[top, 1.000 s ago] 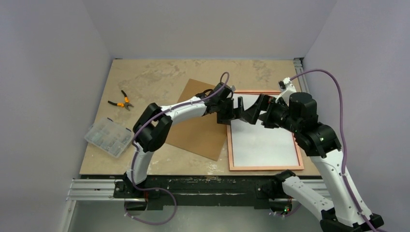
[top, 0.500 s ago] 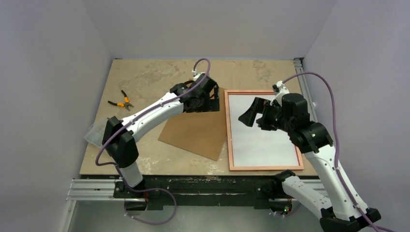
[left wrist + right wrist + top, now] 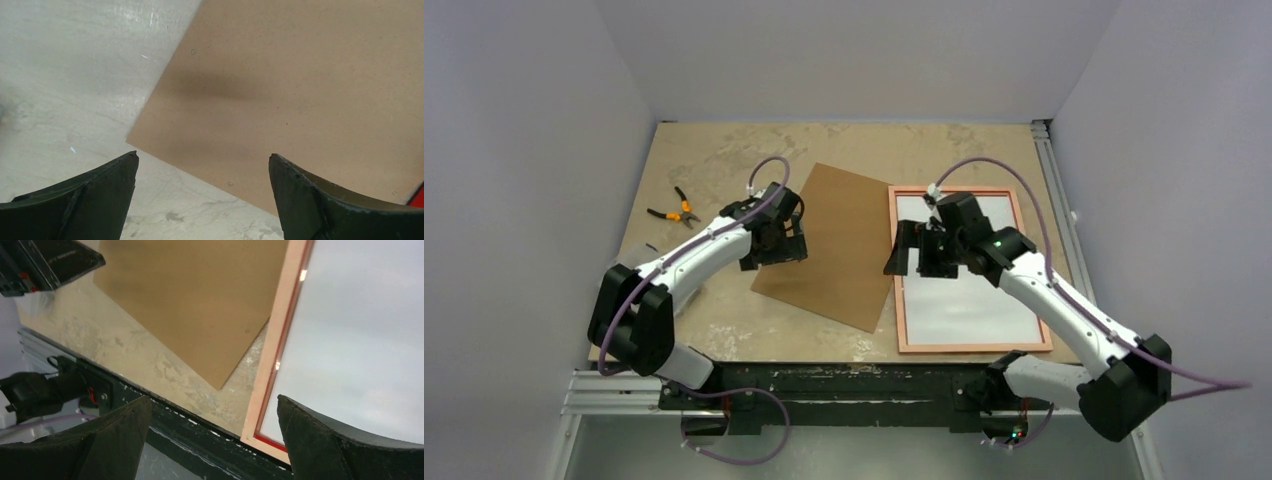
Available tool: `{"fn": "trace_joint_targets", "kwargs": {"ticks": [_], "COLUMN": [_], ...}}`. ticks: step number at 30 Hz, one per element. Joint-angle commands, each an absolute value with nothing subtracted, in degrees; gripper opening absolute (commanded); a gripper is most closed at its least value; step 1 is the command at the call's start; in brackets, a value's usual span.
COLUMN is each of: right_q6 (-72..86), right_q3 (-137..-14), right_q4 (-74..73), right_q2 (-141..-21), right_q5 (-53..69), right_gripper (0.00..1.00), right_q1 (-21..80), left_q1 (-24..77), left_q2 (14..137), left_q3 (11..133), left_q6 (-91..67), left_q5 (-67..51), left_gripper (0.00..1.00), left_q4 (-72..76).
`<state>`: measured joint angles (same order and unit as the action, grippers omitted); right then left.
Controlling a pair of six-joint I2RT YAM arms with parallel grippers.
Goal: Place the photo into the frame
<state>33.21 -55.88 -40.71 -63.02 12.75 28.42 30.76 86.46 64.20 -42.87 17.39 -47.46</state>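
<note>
The frame (image 3: 972, 347) lies flat at the right of the table, pale wood back up, with a thin red inner edge (image 3: 277, 325). A white sheet (image 3: 969, 300) fills its opening: the photo with its plain reverse (image 3: 360, 330) up, the printed side hidden. My right gripper (image 3: 911, 262) hangs open over the frame's left rim, nothing between its fingers (image 3: 214, 399). My left gripper (image 3: 782, 248) stands open and empty above the left edge of the brown backing board (image 3: 839, 250), as the left wrist view (image 3: 202, 157) shows.
The backing board (image 3: 300, 90) lies tilted just left of the frame, its near corner (image 3: 220, 382) close to the rim. Orange-handled pliers (image 3: 674, 210) and a clear parts box (image 3: 632, 262) sit at the far left. The black front rail (image 3: 200, 427) borders the table.
The left arm has swung left, away from the frame, to the board's left edge, and its jaws opened a little wider. The right arm has stretched left and lower over the frame's left rim.
</note>
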Motion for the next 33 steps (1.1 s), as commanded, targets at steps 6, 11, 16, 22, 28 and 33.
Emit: {"fn": "trace_joint_targets", "kwargs": {"ticks": [6, 11, 16, 22, 28, 33], "right_q6": [32.8, 32.5, 32.4, 32.6, 33.3, 33.5], "right_q3": [-60.0, -63.7, -67.7, -67.8, -69.5, -70.7], "right_q4": [-33.4, -32.1, -32.4, -33.0, -34.3, -35.3], "right_q2": [-80.3, -88.9, -96.3, -99.3, -102.5, -103.6], "right_q5": [6.5, 1.7, -1.5, -7.8, -12.7, -15.8], "right_gripper": [0.94, 0.94, 0.94, 0.94, 0.95, 0.97], "right_q1": [40.4, 44.0, 46.6, 46.8, 46.8, 46.7], "left_q1": [28.0, 30.4, 33.7, 36.9, 37.3, 37.3], "left_q2": [84.5, 86.7, 91.6, 95.3, 92.0, 92.0], "left_q3": [56.3, 55.2, 56.5, 55.0, 47.7, 45.0], "left_q6": [-45.8, -46.5, -47.0, -51.3, -56.0, -57.6], "left_q5": [-1.4, -1.0, 2.7, 5.0, 5.1, 6.0], "left_gripper": [0.89, 0.81, 0.68, 0.65, 0.65, 0.64], "left_q4": [-28.3, -27.3, -31.3, -35.7, -35.5, -36.5]}}
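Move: The brown board, both hands' aim, has its middle about 5 cm ahead of my left hand, 16 cm to its right and 8 cm down; its near left corner is some 5 cm back and 5 cm left of that hand. From my right hand its middle is roughly 11 cm ahead, 14 cm left and 16 cm down. The frame, with the photo face down in it, is centred 15 cm right of this hand and 6 cm ahead. I bring both hands down to the board. My right drops about 14 cm while swinging some 9 cm left off the frame, then edges forward and slightly back right, fingers wide and rolling to point nearly straight down. My left goes about 7 cm right and as far down, drawing back a little and narrowing its fingers by a third; its tips seem to rest on the board. ##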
